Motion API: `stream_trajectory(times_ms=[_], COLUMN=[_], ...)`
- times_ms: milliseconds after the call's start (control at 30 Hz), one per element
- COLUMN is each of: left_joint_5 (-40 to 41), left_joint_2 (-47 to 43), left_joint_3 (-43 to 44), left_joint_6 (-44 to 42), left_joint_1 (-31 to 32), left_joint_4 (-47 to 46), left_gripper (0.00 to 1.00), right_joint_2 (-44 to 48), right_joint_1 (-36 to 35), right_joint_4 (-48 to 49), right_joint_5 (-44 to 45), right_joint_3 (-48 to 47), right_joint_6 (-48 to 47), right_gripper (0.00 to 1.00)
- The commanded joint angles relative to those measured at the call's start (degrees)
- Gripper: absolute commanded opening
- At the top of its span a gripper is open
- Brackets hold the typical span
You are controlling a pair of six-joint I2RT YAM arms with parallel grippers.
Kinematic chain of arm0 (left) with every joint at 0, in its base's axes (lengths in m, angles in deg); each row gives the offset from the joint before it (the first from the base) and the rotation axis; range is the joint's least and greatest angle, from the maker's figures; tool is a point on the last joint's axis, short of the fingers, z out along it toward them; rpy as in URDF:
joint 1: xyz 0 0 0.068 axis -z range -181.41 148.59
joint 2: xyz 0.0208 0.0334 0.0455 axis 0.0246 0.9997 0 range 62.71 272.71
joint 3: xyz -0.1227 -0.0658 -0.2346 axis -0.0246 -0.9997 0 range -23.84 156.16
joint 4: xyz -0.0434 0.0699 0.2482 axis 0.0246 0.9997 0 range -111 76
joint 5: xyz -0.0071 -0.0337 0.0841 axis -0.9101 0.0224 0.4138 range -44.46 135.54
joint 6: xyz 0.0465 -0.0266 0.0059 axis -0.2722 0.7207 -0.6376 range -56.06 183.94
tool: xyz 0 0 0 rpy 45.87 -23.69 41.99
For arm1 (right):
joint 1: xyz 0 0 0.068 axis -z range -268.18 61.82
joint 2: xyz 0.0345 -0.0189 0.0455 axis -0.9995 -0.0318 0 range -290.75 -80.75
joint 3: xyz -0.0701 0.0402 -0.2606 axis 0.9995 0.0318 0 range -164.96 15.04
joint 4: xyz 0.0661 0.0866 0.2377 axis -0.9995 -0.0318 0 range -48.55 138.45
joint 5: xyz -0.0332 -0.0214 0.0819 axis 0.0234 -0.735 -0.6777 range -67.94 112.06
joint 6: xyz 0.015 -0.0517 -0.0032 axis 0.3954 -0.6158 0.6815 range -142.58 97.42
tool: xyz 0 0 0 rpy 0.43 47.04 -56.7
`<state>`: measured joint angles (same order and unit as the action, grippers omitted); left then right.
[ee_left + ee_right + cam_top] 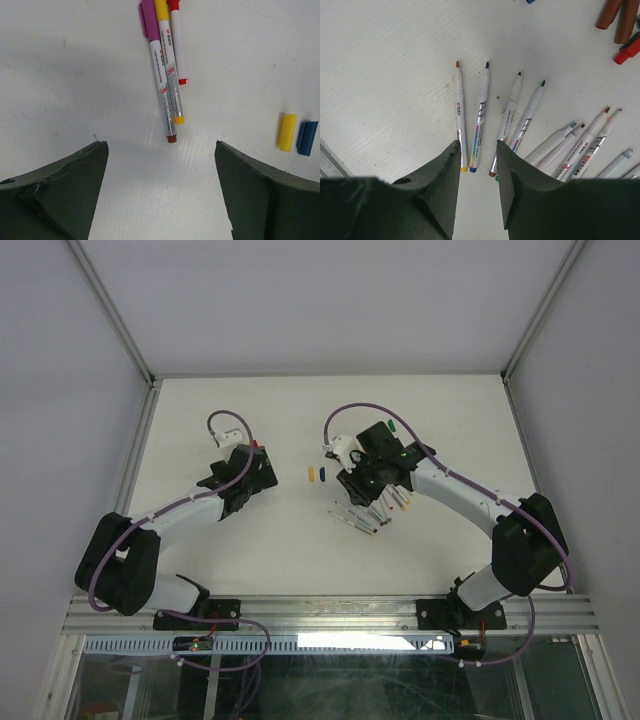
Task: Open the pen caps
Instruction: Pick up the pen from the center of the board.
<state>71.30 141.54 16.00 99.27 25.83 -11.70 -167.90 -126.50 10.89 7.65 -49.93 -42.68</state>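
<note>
Three capped pens (167, 75) lie side by side ahead of my left gripper (160, 150), wearing a purple cap (146, 17), a yellow cap (160, 7) and a red cap (173, 4). The left gripper is wide open above bare table with nothing in it. To its right lie a loose yellow cap (287, 132) and a blue cap (307, 138), also seen from above as yellow cap (311, 474) and blue cap (323, 475). My right gripper (477, 145) hovers partly open and empty over a fan of uncapped pens (481, 115).
Loose brown caps (615, 17) and a red cap (627, 52) lie at the far right of the right wrist view. A green cap (392, 426) sits behind the right arm. The uncapped pens (368, 515) spread out toward the table's near side.
</note>
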Motion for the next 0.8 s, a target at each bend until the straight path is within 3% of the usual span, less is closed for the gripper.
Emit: stream_trajectory(times_ms=[0,200,433,600,767], left_joint_5=[2.6,3.8,8.5,7.3,6.1], left_joint_2=[1.3,5.6,10.9,15.0,17.3], left_joint_3=[3.5,6.5,10.4,13.9,15.7], left_joint_6=[0.4,0.5,1.2,0.5,-0.1], left_joint_1=[-0.8,-0.8,-1.0,-2.1,-2.6], left_joint_4=[0.6,2.8,5.3,5.8,5.9], left_gripper=[0.87,0.67,0.57,0.37,0.36], right_joint_2=[2.1,2.2,2.1,2.0,1.9], right_joint_1=[0.3,0.3,0.3,0.3,0.2], right_joint_4=[1.9,1.8,1.8,1.8,1.8], right_joint_5=[-0.9,-1.0,-1.2,-1.2,-1.3], right_joint_3=[-0.5,-0.5,-0.5,-0.4,-0.4], right_joint_6=[-0.9,-0.8,-0.8,-0.8,-0.8], right_gripper=[0.37,0.37,0.37,0.37,0.37])
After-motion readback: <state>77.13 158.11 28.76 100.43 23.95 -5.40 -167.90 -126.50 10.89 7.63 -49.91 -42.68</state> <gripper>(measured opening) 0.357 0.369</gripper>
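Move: The purple-capped pen lies lengthwise with its middle about 7 cm ahead of the left hand, less than 1 cm to its left and some 6 cm below. The yellow-capped pen is right beside it, its middle about 9 cm ahead; the red-capped pen is about 11 cm ahead and 1 cm right. A loose yellow cap lies about 3 cm ahead and 13 cm right. From the right hand, the purple-capped pen is roughly 13 cm ahead, 25 cm left, 10 cm below. The left hand reaches forward and down over the uncapped end of the purple-capped pen, about 4 cm out and 2.5 cm lower, with a small shift to its left midway that carries it towards the pens' left side. Meanwhile the wide-open fingers close to about a third, still empty and above the table, while the wrist tips some 5–10 degrees farther down, rolls its left side up about as much and turns slightly counter-clockwise, bringing the hand more into line with the pen. ##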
